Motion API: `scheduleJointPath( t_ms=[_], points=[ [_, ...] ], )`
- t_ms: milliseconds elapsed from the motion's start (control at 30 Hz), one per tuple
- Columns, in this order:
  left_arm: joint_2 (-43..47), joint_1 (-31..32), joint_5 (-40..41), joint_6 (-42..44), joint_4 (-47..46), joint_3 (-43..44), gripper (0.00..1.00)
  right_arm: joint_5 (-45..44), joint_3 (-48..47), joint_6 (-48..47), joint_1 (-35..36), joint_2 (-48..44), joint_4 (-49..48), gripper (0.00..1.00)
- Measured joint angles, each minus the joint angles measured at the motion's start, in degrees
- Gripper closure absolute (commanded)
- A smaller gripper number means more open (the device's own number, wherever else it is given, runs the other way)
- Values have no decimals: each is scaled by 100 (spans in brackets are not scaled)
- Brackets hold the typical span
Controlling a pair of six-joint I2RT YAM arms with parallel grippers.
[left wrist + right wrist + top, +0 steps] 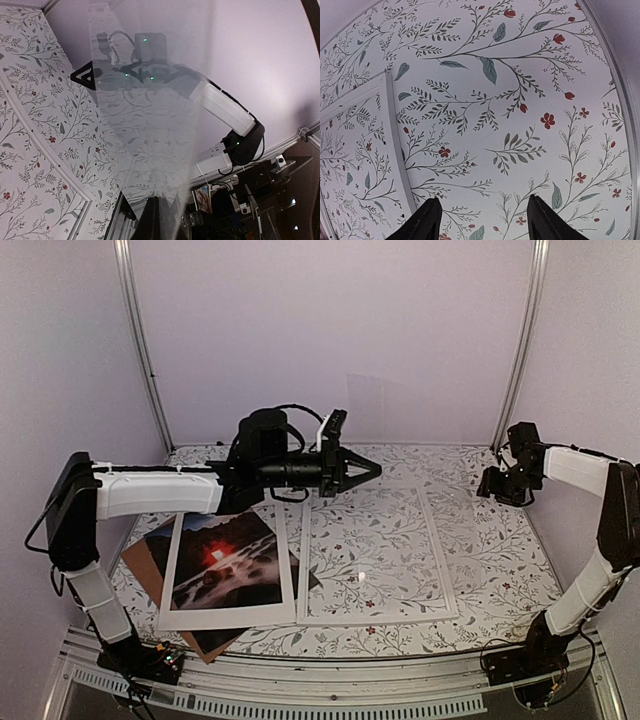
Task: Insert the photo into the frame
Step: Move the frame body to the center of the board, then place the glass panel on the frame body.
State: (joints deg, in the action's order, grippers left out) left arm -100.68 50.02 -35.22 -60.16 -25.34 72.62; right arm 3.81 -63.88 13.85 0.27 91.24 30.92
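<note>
The photo, a dark landscape with a red glow, lies at the front left, and a flat white mat rests over it. The white frame lies flat mid-table, its edge also in the left wrist view and the right wrist view. My left gripper hovers above the frame's far end, shut on a clear sheet that stands up from the fingers and mirrors the floral cloth. My right gripper is open over bare cloth at the right rear, holding nothing.
A brown backing board sticks out from under the photo at the front left. The floral tablecloth covers the table inside pale walls with metal corner posts. A faint outline right of the frame is the edge of the held clear sheet.
</note>
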Motion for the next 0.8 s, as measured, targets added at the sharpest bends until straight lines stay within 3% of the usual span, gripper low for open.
scheduleJointPath(
  t_ms=[567, 800],
  points=[
    [-1307, -282, 155, -424, -74, -879, 100, -59, -186, -85, 4, 0, 219, 39],
    [-1443, -520, 26, -284, 79, -1117, 100, -9, -186, -105, 4, 9, 212, 40]
  ],
)
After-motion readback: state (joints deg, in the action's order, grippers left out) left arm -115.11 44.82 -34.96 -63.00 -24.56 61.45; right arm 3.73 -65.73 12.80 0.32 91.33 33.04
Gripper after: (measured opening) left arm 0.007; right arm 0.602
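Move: The left gripper, holding the clear sheet, is about 28 cm above the frame body. The frame's middle lies some 4 cm ahead of this gripper and 2 cm to its right. The white-matted photo is at the same depth, roughly 31 cm to the gripper's left and 3 cm nearer the base. From the open, empty right gripper, the frame's middle lies about 30 cm to the left, 10 cm back and 9 cm below. Bring the left gripper down fast, some 21 cm, towards the frame, keeping the clear sheet pinched in its shut fingers. Let it go slightly forward throughout and a little to the left in the last half, easing off at the bottom. On the way, tip the fingertips about 20 degrees down from pointing right and roll the forward side of the hand down about as much. ##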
